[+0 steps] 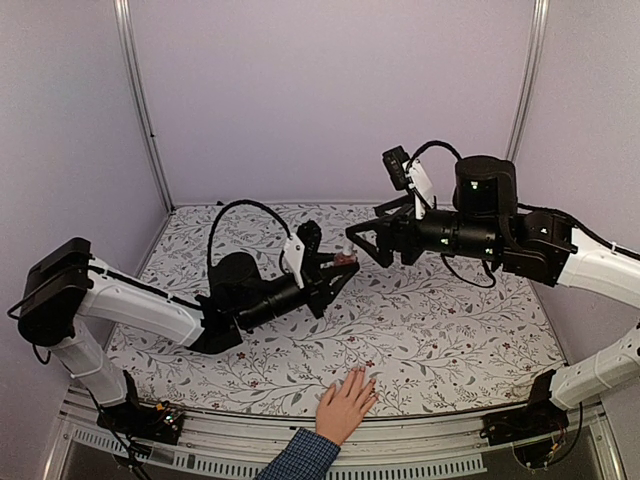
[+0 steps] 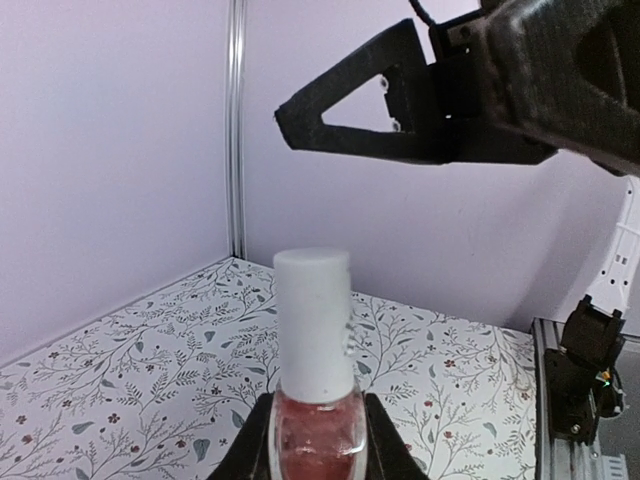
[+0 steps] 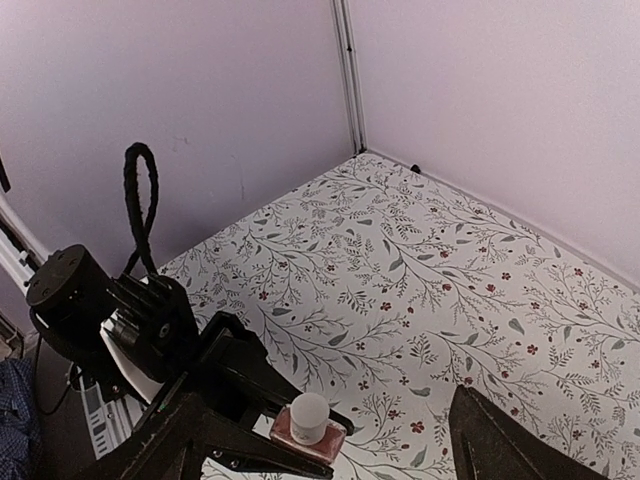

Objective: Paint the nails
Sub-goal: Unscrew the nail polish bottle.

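Note:
A light-skinned hand (image 1: 345,405) with a blue checked cuff lies flat at the table's near edge. Its nails (image 1: 361,377) are too small to make out clearly. My left gripper (image 1: 340,265) is shut on a small pink bottle (image 2: 318,435) with a white cap (image 2: 313,325), held upright above the middle of the table. My right gripper (image 1: 360,240) hovers just right of and above it, open. In the right wrist view the bottle (image 3: 308,425) sits between that gripper's spread fingers (image 3: 200,435), near the left one, with the cap untouched.
A floral-patterned cloth (image 1: 440,320) covers the table. Lilac walls stand behind and on both sides, with metal corner posts (image 1: 140,100). The left arm's black cable (image 1: 240,210) loops above its wrist. The human hand lies between the two arm bases.

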Robot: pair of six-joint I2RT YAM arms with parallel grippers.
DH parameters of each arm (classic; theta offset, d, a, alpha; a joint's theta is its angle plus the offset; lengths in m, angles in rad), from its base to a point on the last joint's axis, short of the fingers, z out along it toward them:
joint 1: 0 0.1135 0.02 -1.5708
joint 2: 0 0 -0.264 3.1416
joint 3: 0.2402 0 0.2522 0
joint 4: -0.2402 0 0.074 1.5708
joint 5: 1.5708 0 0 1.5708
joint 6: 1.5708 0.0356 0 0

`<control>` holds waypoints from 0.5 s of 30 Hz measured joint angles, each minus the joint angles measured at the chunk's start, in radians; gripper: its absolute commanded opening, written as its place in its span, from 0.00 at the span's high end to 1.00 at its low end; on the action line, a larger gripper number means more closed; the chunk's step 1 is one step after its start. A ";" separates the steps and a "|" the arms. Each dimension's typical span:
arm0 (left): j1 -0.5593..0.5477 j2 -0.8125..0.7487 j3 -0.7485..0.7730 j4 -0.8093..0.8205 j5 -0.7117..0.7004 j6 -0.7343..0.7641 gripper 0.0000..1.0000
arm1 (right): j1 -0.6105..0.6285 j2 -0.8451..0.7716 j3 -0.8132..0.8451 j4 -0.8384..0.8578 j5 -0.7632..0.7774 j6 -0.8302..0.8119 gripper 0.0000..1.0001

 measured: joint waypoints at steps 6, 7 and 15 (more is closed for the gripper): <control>0.000 0.016 0.008 0.005 -0.027 0.008 1.00 | 0.000 0.057 0.048 -0.024 0.030 0.069 0.25; -0.001 0.018 0.010 0.005 -0.030 0.008 1.00 | 0.000 0.066 0.052 -0.026 0.031 0.077 0.26; -0.005 0.019 0.011 0.027 -0.048 0.013 1.00 | 0.000 0.116 0.055 -0.049 0.031 0.124 0.41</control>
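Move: The white cap of the nail polish bottle lies about 3 cm to the right hand's left, 1 cm ahead and some 5 cm below it. The red bottle body stands right under the cap, about 9 cm below that hand, likewise 1 cm ahead and 3 cm left. The left hand already grips the body, so for it the cap sits about 4 cm straight above its fingers. Down and in towards the cap, the right hand travels about 4 cm: first edging forward and left, then mostly sinking, while its fingers close from nearly wide open to about two thirds and tip slightly downward. They come down on either side of the white cap without having plainly pinched it. The left hand keeps its grip on the bottle body, nearly still. ##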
